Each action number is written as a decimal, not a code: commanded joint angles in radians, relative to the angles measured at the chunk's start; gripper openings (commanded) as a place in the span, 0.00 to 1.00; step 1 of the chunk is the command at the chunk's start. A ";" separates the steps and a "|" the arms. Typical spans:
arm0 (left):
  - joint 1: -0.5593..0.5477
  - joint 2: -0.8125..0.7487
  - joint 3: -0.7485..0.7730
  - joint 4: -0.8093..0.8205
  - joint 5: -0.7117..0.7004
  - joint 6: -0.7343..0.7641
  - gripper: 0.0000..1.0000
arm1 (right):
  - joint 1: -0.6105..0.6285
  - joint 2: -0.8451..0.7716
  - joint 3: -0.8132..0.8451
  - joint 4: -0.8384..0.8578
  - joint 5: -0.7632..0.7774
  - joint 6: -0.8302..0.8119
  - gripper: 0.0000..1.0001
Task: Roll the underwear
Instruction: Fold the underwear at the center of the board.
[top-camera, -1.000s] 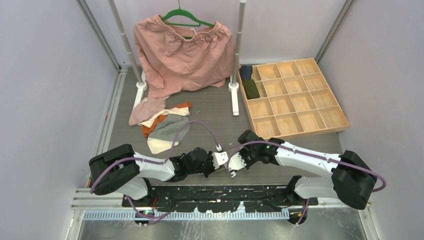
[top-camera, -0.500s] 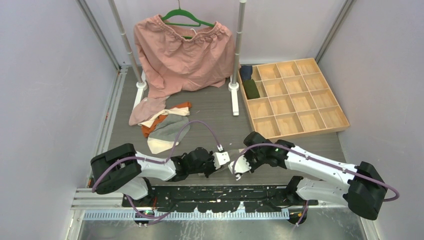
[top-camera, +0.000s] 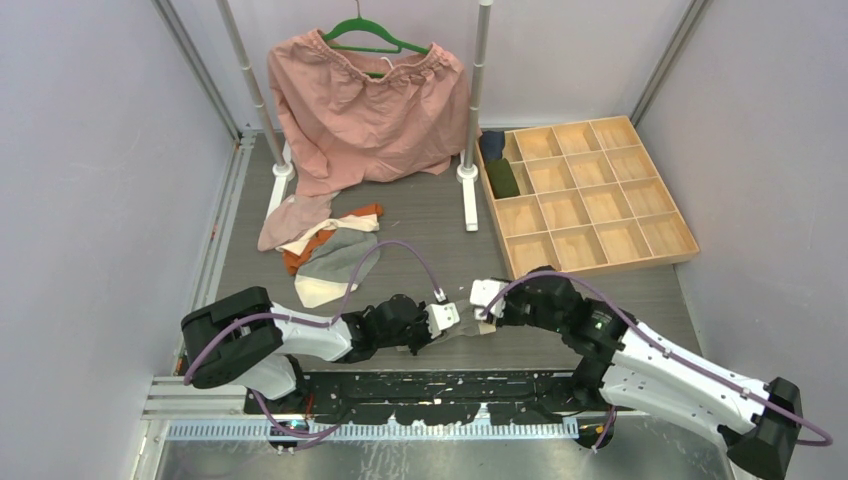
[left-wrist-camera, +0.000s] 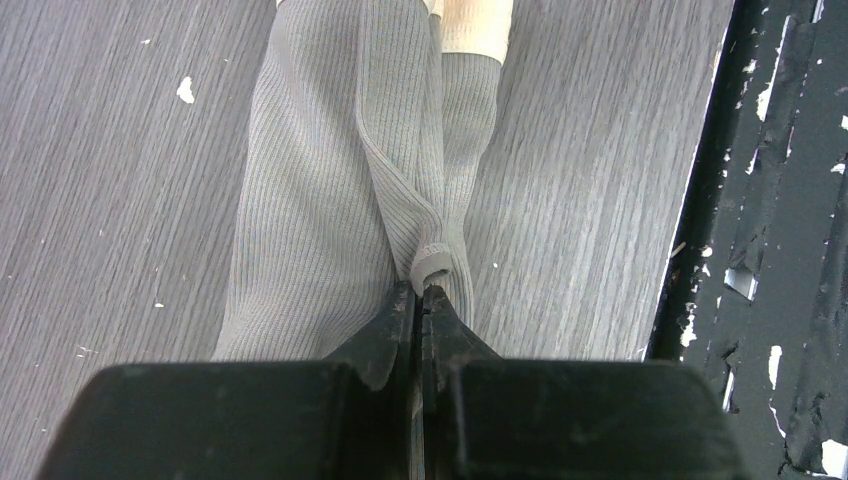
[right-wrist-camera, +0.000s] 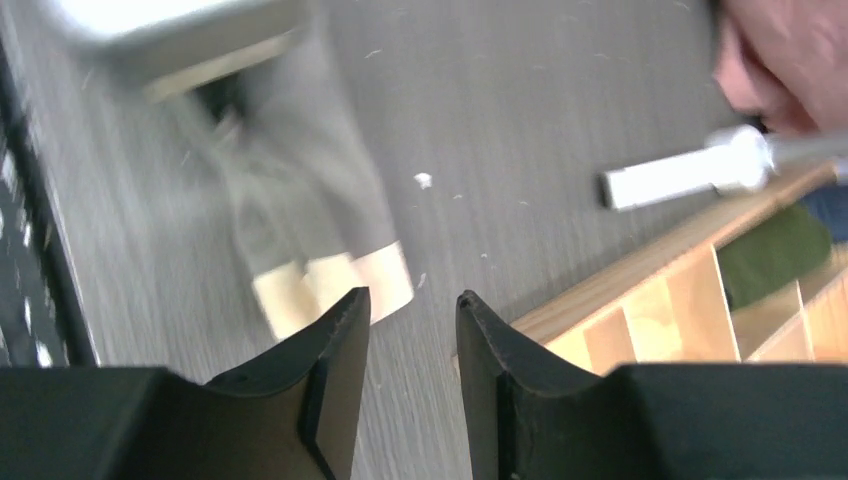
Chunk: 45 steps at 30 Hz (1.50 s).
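A grey ribbed underwear (left-wrist-camera: 340, 180) with a cream band lies stretched flat on the table at the near edge. My left gripper (left-wrist-camera: 422, 295) is shut on its near end, pinching a fold of the cloth. In the top view the left gripper (top-camera: 450, 322) sits at the table's near middle, with a bit of the grey underwear (top-camera: 466, 327) showing beside it. My right gripper (top-camera: 484, 305) hovers just right of it, open and empty. In the right wrist view the right gripper (right-wrist-camera: 412, 300) stands above bare table, beside the cream band (right-wrist-camera: 330, 285). More underwear (top-camera: 325, 250) lies piled at left.
A wooden compartment tray (top-camera: 690, 240) stands at the right, holding a dark green roll (top-camera: 503, 178) and a navy roll (top-camera: 491, 145). A salmon-pink garment (top-camera: 365, 110) hangs on a green hanger from a rack, whose white foot (top-camera: 468, 205) stands mid-table.
My right gripper has opened, let go of the grey underwear and drawn back from it, its arm swinging down to the right. The left gripper has held still, shut on the cloth.
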<state>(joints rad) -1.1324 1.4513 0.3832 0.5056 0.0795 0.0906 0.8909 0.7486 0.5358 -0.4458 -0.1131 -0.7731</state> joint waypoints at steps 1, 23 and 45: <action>-0.003 0.013 -0.018 -0.114 -0.001 0.017 0.00 | 0.003 -0.103 -0.019 0.317 0.294 0.671 0.44; -0.002 -0.017 -0.024 -0.134 0.012 0.031 0.01 | 0.003 0.426 0.339 -0.223 0.457 1.807 0.01; -0.002 -0.032 -0.018 -0.151 0.015 0.040 0.01 | 0.003 0.545 0.094 -0.107 0.374 1.877 0.01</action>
<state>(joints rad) -1.1324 1.4300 0.3828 0.4698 0.0906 0.1146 0.8902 1.2770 0.6754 -0.5793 0.2966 1.0451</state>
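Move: The grey underwear's cream waistband end lies almost straight below the right hand, about 10 cm down. The grey fold still pinched by the left fingers is roughly 9 cm to the left of the right hand, 3 cm back and 10 cm down; the wooden tray's middle is some 25 cm ahead and 20 cm to the right, also 10 cm down. From the left hand, the waistband end lies about 9 cm to the right and 3 cm ahead, a touch lower. Up and forward first, the open right hand arcs away from the waistband, rising about 7 cm as it swings clockwise roughly 90 degrees, its fingers turning from leftward to mostly down. Shutting them, it then sinks some 16 cm while drawing back, bringing the closed tips down to the cream waistband. The left hand stays put, keeping its pinch on the grey fold. ##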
